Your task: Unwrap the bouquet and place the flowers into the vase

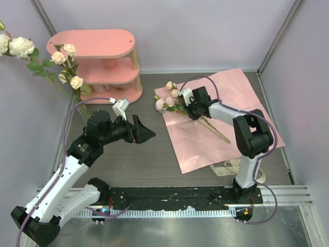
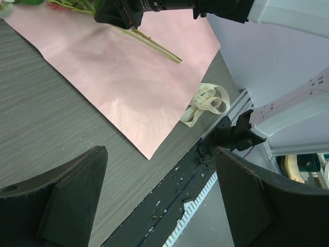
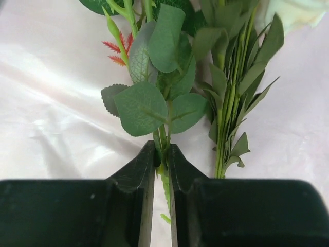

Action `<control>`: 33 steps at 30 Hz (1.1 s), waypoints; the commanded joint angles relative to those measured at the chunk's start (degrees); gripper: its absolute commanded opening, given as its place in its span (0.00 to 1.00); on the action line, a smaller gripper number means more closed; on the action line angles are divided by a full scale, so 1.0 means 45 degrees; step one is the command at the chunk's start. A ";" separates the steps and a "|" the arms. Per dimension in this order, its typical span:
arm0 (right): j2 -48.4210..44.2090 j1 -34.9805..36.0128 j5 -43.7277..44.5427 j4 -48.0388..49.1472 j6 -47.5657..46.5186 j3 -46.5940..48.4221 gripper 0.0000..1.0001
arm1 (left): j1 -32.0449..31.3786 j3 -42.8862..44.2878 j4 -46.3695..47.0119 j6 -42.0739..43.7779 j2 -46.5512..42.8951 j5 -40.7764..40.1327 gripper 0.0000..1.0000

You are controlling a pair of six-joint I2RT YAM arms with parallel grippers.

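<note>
The bouquet lies unwrapped. Its flowers [image 1: 169,98], small cream and pink roses, rest on the upper left corner of the spread pink wrapping paper [image 1: 226,128]. My right gripper [image 1: 189,110] is down on their stems. In the right wrist view its jaws [image 3: 162,154] are shut on thin green stems just below round leaves [image 3: 149,105]. A second leafy sprig [image 3: 226,123] lies loose to the right. My left gripper [image 1: 145,135] hovers open over the table's middle with nothing between its fingers [image 2: 77,180]. More roses [image 1: 67,62] stand upright at the far left. I cannot make out the vase.
A pink three-tier shelf [image 1: 103,43] stands at the back left. The cream ribbon [image 1: 229,165] lies loose by the paper's near edge, beside the right arm's base, and shows in the left wrist view as ribbon [image 2: 208,102]. Lilac walls close in the back and sides.
</note>
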 commanded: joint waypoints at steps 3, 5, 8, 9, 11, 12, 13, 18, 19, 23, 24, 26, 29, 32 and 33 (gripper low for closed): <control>-0.2918 0.1350 0.1038 -0.0300 0.0113 0.1007 0.05 | -0.0037 0.0472 0.1047 -0.0959 0.0081 0.0552 0.89; -0.3813 0.1546 0.1116 -0.0359 0.0406 0.1105 0.01 | -0.0037 0.0355 0.1613 -0.1273 0.0140 0.0709 0.88; -0.5102 0.1606 0.0688 -0.0048 0.1440 0.1028 0.01 | -0.0057 0.0121 0.2687 -0.2054 0.0238 0.1003 0.82; -0.5534 0.1606 0.0474 0.0127 0.1713 0.0931 0.01 | -0.0057 0.0062 0.2999 -0.2249 0.0315 0.1080 0.80; -0.6663 0.1606 -0.0383 0.0946 0.2651 0.0288 0.01 | -0.0154 -0.0094 0.3859 -0.2816 0.0374 0.1218 0.74; -0.7058 0.1606 -0.0852 0.1278 0.2924 -0.0024 0.01 | -0.0212 -0.0134 0.4152 -0.2972 0.0375 0.1218 0.72; -0.7410 0.1625 -0.1301 0.2055 0.3468 -0.0685 0.01 | -0.0290 -0.0173 0.4754 -0.3399 0.0413 0.1199 0.71; -0.9440 0.1956 -0.3316 0.4774 0.5698 -0.2661 0.01 | -0.0759 -0.0524 0.6866 -0.4574 0.0628 0.0361 0.77; -0.9638 0.2131 -0.3317 0.5300 0.5913 -0.3109 0.01 | -0.1069 -0.0525 0.7391 -0.4653 0.0745 0.0069 0.80; -1.0225 0.3029 -0.3376 0.6085 0.6890 -0.3737 0.01 | -0.2008 0.0117 0.7515 -0.4167 0.1525 -0.2094 0.77; -1.0322 0.3128 -0.3279 0.6202 0.7356 -0.3835 0.01 | -0.2184 0.0274 0.7321 -0.3682 0.1604 -0.2586 0.74; -1.0693 0.3343 -0.3220 0.6729 0.7691 -0.4225 0.01 | -0.2672 0.0722 0.6384 -0.3366 0.1761 -0.3756 0.63; -1.1181 0.3714 -0.2947 0.7140 0.7868 -0.4753 0.01 | -0.3064 0.0823 0.6147 -0.3189 0.1937 -0.4894 0.57; -1.1455 0.3910 -0.2868 0.7083 0.7810 -0.4930 0.01 | -0.3493 0.0842 0.6166 -0.3189 0.2074 -0.5674 0.53; -1.1495 0.3988 -0.2868 0.7024 0.7790 -0.4949 0.01 | -0.3591 0.0842 0.6166 -0.3189 0.2113 -0.6044 0.53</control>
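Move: The right fingers already pinch the pink flower's stem low over the paper; the open left gripper they carry it to is about 23 cm back, 19 cm left and 23 cm up. The cream roses' heads lie some 13 cm ahead and 8 cm left of the right hand, the pink paper's middle 13 cm to its right, 1 cm back. From the left hand the held stem is about 23 cm ahead, 19 cm right, 24 cm below. Keeping its pinch on the pink flower's stem, the right hand lifts quickly by about 27 cm, then draws back some 17 cm and left towards the left gripper, its fingers swinging from steeply down to pointing left and nearly level. The left hand comes to meet it, up and to the right and at the end a little forward, levelling its fingers by about 20 degrees and partly closing them close to the stem just above the right grip, without shutting on it. ##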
